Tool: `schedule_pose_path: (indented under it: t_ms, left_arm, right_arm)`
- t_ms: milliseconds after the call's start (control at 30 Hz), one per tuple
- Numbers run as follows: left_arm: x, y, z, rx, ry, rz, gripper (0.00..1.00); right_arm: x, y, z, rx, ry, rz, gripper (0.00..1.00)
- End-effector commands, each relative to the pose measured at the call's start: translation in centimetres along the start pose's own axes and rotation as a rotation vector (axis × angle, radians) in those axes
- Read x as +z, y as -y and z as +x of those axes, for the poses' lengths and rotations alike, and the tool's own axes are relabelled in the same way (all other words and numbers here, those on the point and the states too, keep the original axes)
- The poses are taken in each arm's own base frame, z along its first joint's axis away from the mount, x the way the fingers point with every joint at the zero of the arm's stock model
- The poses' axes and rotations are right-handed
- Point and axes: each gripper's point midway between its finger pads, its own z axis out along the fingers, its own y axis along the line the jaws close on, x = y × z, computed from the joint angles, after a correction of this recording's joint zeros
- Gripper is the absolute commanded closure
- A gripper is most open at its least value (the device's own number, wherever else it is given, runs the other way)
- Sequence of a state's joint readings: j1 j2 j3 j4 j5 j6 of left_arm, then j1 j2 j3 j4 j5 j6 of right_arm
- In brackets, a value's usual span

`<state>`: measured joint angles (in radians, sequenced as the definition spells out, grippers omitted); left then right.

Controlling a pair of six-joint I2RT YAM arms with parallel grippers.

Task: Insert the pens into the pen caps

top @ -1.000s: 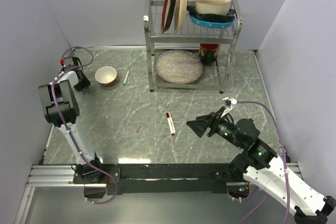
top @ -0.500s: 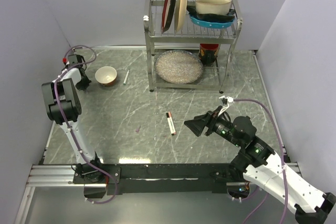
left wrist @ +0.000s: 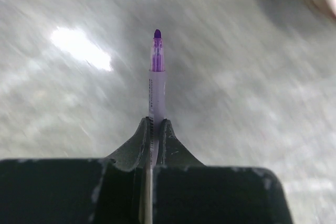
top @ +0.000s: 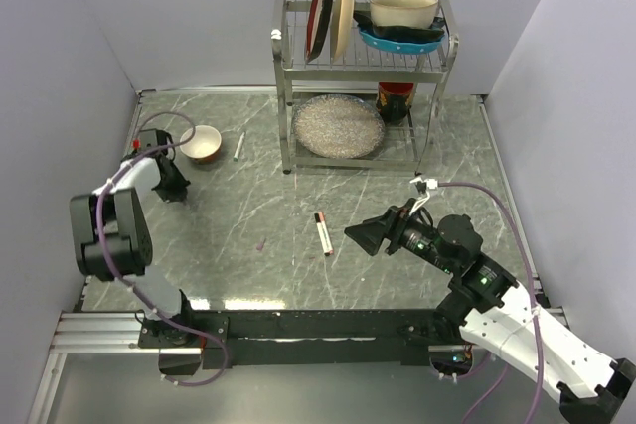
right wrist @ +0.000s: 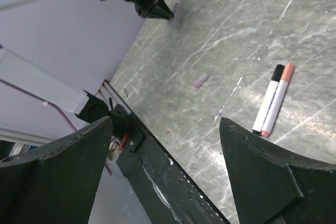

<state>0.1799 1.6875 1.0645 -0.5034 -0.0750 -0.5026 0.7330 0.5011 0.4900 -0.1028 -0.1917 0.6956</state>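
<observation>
My left gripper (top: pixel 171 182) is shut on a slim white pen (left wrist: pixel 156 80) with a bare purple tip that sticks out ahead of the jaws above the marble table. This gripper also shows in the right wrist view (right wrist: pixel 167 14). A tiny purple cap (top: pixel 261 243) lies on the table at mid-left, also visible in the right wrist view (right wrist: pixel 200 81). Two capped pens (top: pixel 322 232) lie side by side at the centre, one black-capped and one pink-capped (right wrist: pixel 273 98). Another white pen (top: pixel 238 146) lies next to the bowl. My right gripper (top: pixel 363 235) is open and empty, just right of the capped pens.
A small bowl (top: pixel 201 142) stands at the back left. A metal dish rack (top: pixel 286 96) with plates, a bowl and a glass dish stands at the back centre. Walls close in on the left, back and right.
My left gripper has moved a short way toward the near right, with the pen in it. My right gripper has edged left toward the capped pens.
</observation>
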Motion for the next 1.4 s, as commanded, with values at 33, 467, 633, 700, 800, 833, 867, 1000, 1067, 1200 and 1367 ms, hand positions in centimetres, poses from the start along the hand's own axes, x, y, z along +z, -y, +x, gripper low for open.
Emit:
schedule_pose_path:
  t_ms: [33,467,633,700,800,833,867,1000,1067,1200,1367]
  left_arm:
    - [-5.7,5.0,2.6,0.077,0.04,0.235,0.99]
    - [-21.2,17.0,17.1,0.308,-0.063,1.172,0.99]
    - [-25.0,18.0,20.7,0.397,-0.111,1.337,0.99]
    - [-25.6,18.0,21.7,0.419,-0.121,1.368,0.99]
    - [-26.4,17.9,22.5,0.444,-0.124,1.404,0.99]
    - [-26.5,17.9,22.5,0.452,-0.116,1.408,0.99]
    - [-26.7,17.9,22.5,0.457,-0.116,1.413,0.99]
    - [-28.1,17.8,23.0,0.489,-0.119,1.466,0.99]
    - [-28.3,17.7,23.0,0.501,-0.102,1.468,0.99]
    - [-28.2,17.3,23.4,0.509,-0.102,1.477,0.99]
    - [-28.0,17.3,23.5,0.492,-0.104,1.487,0.99]
  right_arm:
    - [-0.2,-1.4,-2.4,0.026,0.077,-0.018,0.09]
    - [5.2,-2.4,-2.9,0.138,0.008,-0.039,0.13]
    - [7.6,-3.0,-2.9,0.158,-0.031,-0.063,0.2]
    - [8.7,-3.1,-2.8,0.182,-0.049,-0.068,0.22]
    - [9.9,-2.8,-2.1,0.221,-0.071,-0.062,0.25]
    - [10.4,-2.6,-1.8,0.229,-0.083,-0.055,0.26]
    - [10.7,-2.7,-1.9,0.232,-0.079,-0.062,0.27]
    - [12.0,-2.5,-1.2,0.238,-0.106,-0.035,0.32]
    - [12.5,-2.7,-1.0,0.241,-0.115,-0.046,0.35]
    - [13.2,-3.6,-0.8,0.239,-0.13,-0.082,0.44]
    - [13.5,-4.6,0.2,0.237,-0.166,-0.12,0.53]
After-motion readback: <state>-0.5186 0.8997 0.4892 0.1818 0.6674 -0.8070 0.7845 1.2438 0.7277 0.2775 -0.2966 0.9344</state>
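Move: The uncapped purple pen is already pinched in the left hand, so from the right hand its middle is about 20 cm ahead, 46 cm left and 20 cm lower; the open right fingers it goes to lie some 19 cm back, 46 cm right and 20 cm above the left hand. From the right hand, the loose purple cap is roughly 5 cm ahead and 25 cm left, and the two capped markers 9 cm ahead and 7 cm left, all 22 cm below. The purple pen, still pinched in the left hand, is swept about 30 cm right while drawn back and raised some 17 cm each, the wrist swinging from pointing down round to point right; the left hand then eases to a near stop. The right hand comes to meet it, some 12 cm left and 6 cm forward, tipping its fingers down a little and closing them to about half around the tip end. ##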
